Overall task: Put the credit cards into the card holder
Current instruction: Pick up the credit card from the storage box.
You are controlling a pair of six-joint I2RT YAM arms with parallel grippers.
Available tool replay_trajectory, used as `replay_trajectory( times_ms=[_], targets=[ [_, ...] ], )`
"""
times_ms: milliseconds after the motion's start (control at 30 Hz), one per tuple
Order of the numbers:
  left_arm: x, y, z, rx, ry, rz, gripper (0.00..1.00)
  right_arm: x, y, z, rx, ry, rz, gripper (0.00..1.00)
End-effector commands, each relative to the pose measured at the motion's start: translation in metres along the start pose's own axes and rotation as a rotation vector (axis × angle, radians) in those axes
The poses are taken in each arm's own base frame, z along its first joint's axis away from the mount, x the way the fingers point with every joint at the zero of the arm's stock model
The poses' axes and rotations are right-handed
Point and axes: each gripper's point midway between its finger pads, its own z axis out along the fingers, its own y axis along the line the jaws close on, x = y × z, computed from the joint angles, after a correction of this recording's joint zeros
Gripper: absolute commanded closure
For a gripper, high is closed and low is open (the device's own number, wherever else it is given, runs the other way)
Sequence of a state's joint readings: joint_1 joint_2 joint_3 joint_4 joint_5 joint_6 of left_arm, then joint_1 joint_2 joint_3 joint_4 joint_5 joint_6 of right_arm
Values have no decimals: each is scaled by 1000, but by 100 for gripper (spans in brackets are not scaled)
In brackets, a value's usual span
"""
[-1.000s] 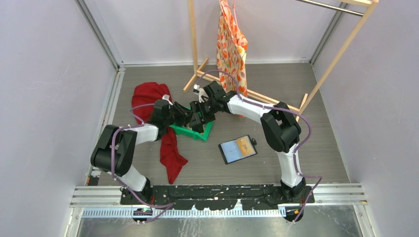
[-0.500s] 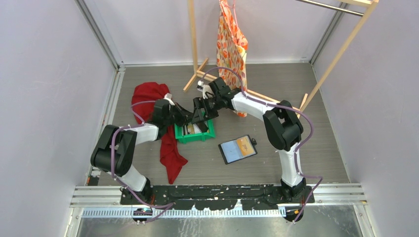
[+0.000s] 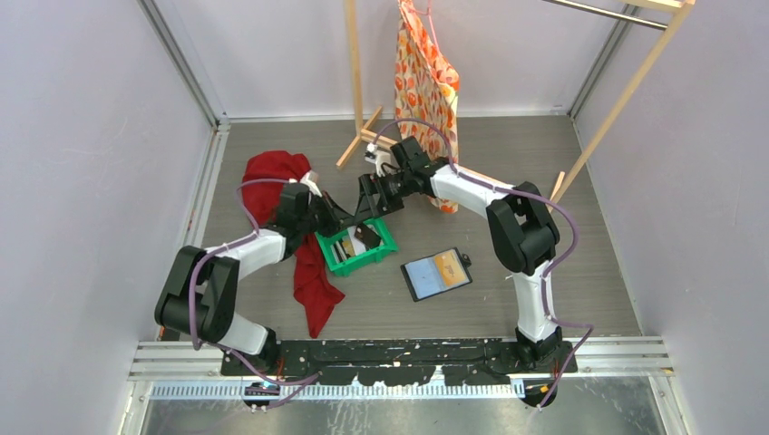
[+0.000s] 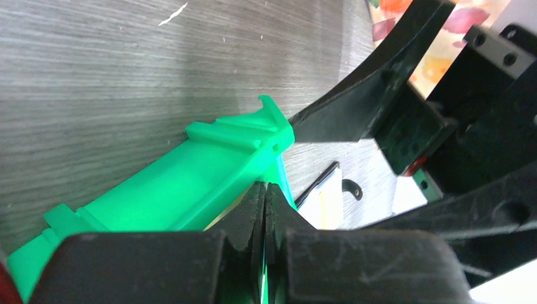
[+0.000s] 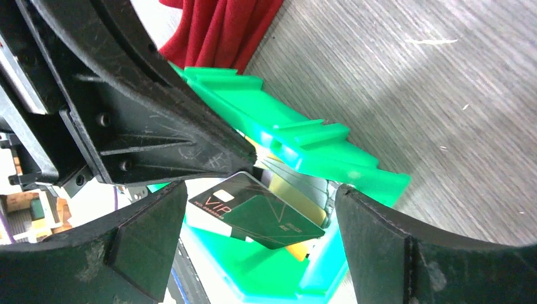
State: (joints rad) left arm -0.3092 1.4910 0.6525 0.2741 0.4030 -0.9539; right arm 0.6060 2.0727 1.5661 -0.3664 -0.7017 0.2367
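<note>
The green tray [image 3: 361, 249] lies on the floor with the credit cards in it. The right wrist view shows a dark "VIP" card [image 5: 259, 212] leaning over an orange-yellow card [image 5: 303, 201] inside the tray [image 5: 304, 142]. My left gripper [image 3: 337, 221] is shut inside the tray, at the cards. My right gripper [image 3: 370, 201] is open just above the tray, and its fingers [image 5: 145, 244] straddle the dark card without touching it. The card holder [image 3: 437, 273] lies open to the right with an orange card inside, and also shows in the left wrist view [image 4: 324, 204].
A red cloth [image 3: 290, 217] lies left of the tray under my left arm. A wooden rack [image 3: 355, 82] with a hanging orange patterned cloth [image 3: 424, 72] stands at the back. Pale walls close in both sides.
The tray has come down from a tilted pose to lie flat and has turned slightly. My right gripper has drawn back a little toward the back right.
</note>
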Motion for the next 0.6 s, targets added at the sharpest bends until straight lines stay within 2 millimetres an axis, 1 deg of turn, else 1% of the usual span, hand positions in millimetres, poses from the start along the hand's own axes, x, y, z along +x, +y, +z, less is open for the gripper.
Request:
replay_trajectory(
  times_ms=[0,133,400,500,567],
  targets=[
    [4,-1,-16,-44,11,116,100,-40,31,-26,-73,-104,-112,9],
    [-4,-4,-26,-58,-34,169,100,-38,36,-26,-99,-99,-112,9],
    [-21,-19,-50,-36,-145,284,100,-37,47,-33,-146,-96,-143,9],
    [-29,-24,-61,-39,-195,345,100,-35,57,-38,-186,-84,-174,9],
    [-36,-31,-69,-33,-234,383,100,-33,62,-41,-207,-76,-198,9]
  ],
)
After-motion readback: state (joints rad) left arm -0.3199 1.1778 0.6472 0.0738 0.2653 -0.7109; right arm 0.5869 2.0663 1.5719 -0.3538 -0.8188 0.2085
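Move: The white card is still pinched in the left fingertips, with its lower part down in the green storage box, whose middle is some 5 cm back, 1 cm right and 4 cm below the left hand. The VIP card lies about 3 cm back, 3 cm right and a little lower. The card holder it is bound for lies some 19 cm right, 11 cm back and 8 cm below; from the right hand, about 16 cm right, 13 cm back, 8 cm below. The white card, kept pinched in the left hand's shut fingers, is first eased about 1.5 cm back and slightly left, then drawn up out of the storage box with growing speed, rising nearly 6 cm while drifting some 3 cm left in all. The left wrist tips its fingers up and rolls its left side up, almost 20 degrees together. The right hand, wide open, rises just under 2 cm. ##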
